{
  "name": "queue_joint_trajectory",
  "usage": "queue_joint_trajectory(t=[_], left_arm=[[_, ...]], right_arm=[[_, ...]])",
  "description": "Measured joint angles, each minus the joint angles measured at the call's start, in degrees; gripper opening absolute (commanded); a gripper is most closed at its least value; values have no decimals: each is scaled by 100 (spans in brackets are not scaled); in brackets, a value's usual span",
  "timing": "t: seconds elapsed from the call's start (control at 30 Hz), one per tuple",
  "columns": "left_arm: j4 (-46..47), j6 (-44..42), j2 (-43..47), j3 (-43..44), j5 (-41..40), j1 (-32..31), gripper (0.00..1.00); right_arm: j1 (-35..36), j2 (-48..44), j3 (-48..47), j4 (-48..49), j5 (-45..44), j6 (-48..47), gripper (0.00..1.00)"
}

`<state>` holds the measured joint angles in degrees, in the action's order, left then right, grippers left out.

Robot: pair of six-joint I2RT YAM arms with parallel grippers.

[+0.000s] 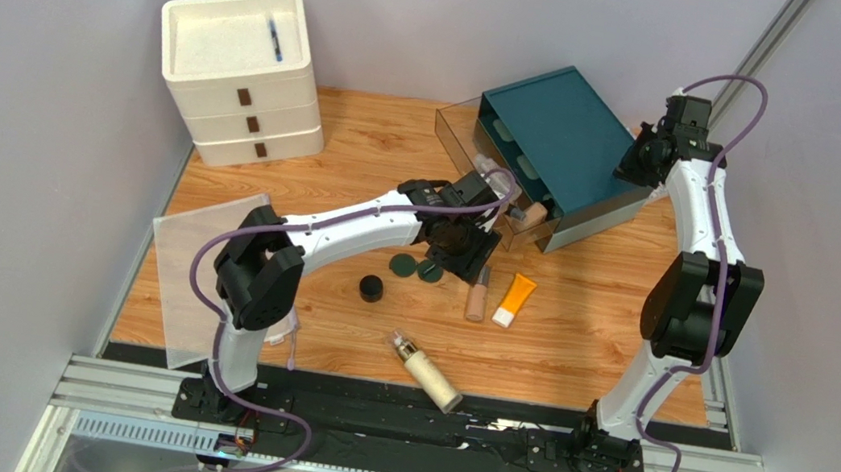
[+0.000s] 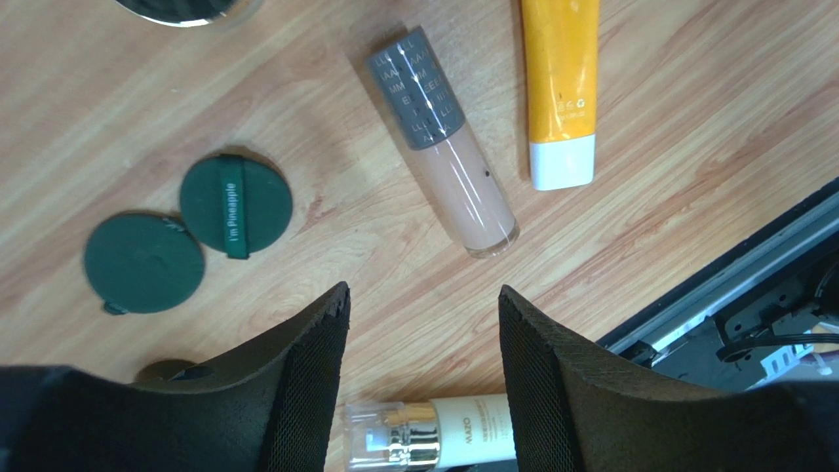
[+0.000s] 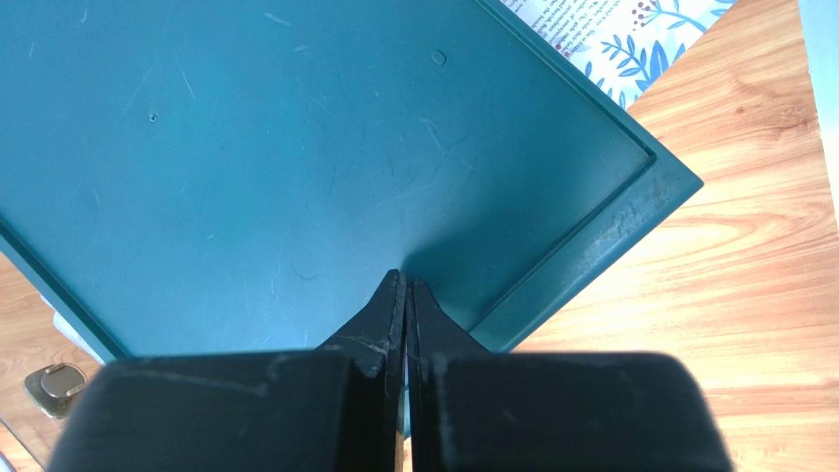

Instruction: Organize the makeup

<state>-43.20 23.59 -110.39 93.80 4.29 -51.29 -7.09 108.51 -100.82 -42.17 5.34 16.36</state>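
Makeup lies loose on the wooden table: a beige bottle with a grey cap [image 1: 477, 296] [image 2: 453, 167], an orange tube [image 1: 515, 300] [image 2: 561, 88], two dark green compacts [image 1: 415, 268] [image 2: 236, 205], a black jar [image 1: 371, 289] and a cream pump bottle [image 1: 428, 371] [image 2: 473, 438]. More beige bottles [image 1: 528, 215] lie in the open drawer of the teal organizer [image 1: 561, 133]. My left gripper [image 1: 471, 240] [image 2: 423, 305] is open and empty, above the table beside the beige bottle. My right gripper [image 1: 634, 167] [image 3: 406, 283] is shut, over the organizer's top [image 3: 295, 147] near its corner.
A white three-drawer unit [image 1: 242, 73] stands at the back left with a blue pen [image 1: 274, 40] on top. A whitish sheet [image 1: 194, 279] lies flat at the left edge. The black base rail [image 2: 729, 295] runs along the near edge. A small metallic lid [image 3: 54, 382] shows beside the organizer.
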Motion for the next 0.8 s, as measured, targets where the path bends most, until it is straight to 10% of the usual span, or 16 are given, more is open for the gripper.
queue_joint_trajectory(t=[0.8], left_arm=[[979,813,-787,-160,658,-87,59]], right_arm=[[-61,-153,339,409,245,-116,0]])
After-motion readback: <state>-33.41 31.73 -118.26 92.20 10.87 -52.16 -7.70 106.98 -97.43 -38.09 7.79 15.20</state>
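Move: The foundation bottle with the grey cap lies on the table about 5 cm to the left hand's right, roughly 1 cm ahead and some 9 cm below it. The orange tube lies parallel, about 6 cm to the bottle's right. The nearer green disc is about 9 cm to the bottle's left and 3 cm farther out, and the round compact some 12 cm straight ahead of the hand. From the right hand, the bottle is about 24 cm left and 20 cm back. The left hand, empty and open, heads for the foundation bottle: it sinks about 5 cm, nearly all of it early on, while travelling about 4 cm to the right, away from the green discs. The fingers tilt some 10 degrees, losing most of their forward lean, and stay open above the bottle without closing. ##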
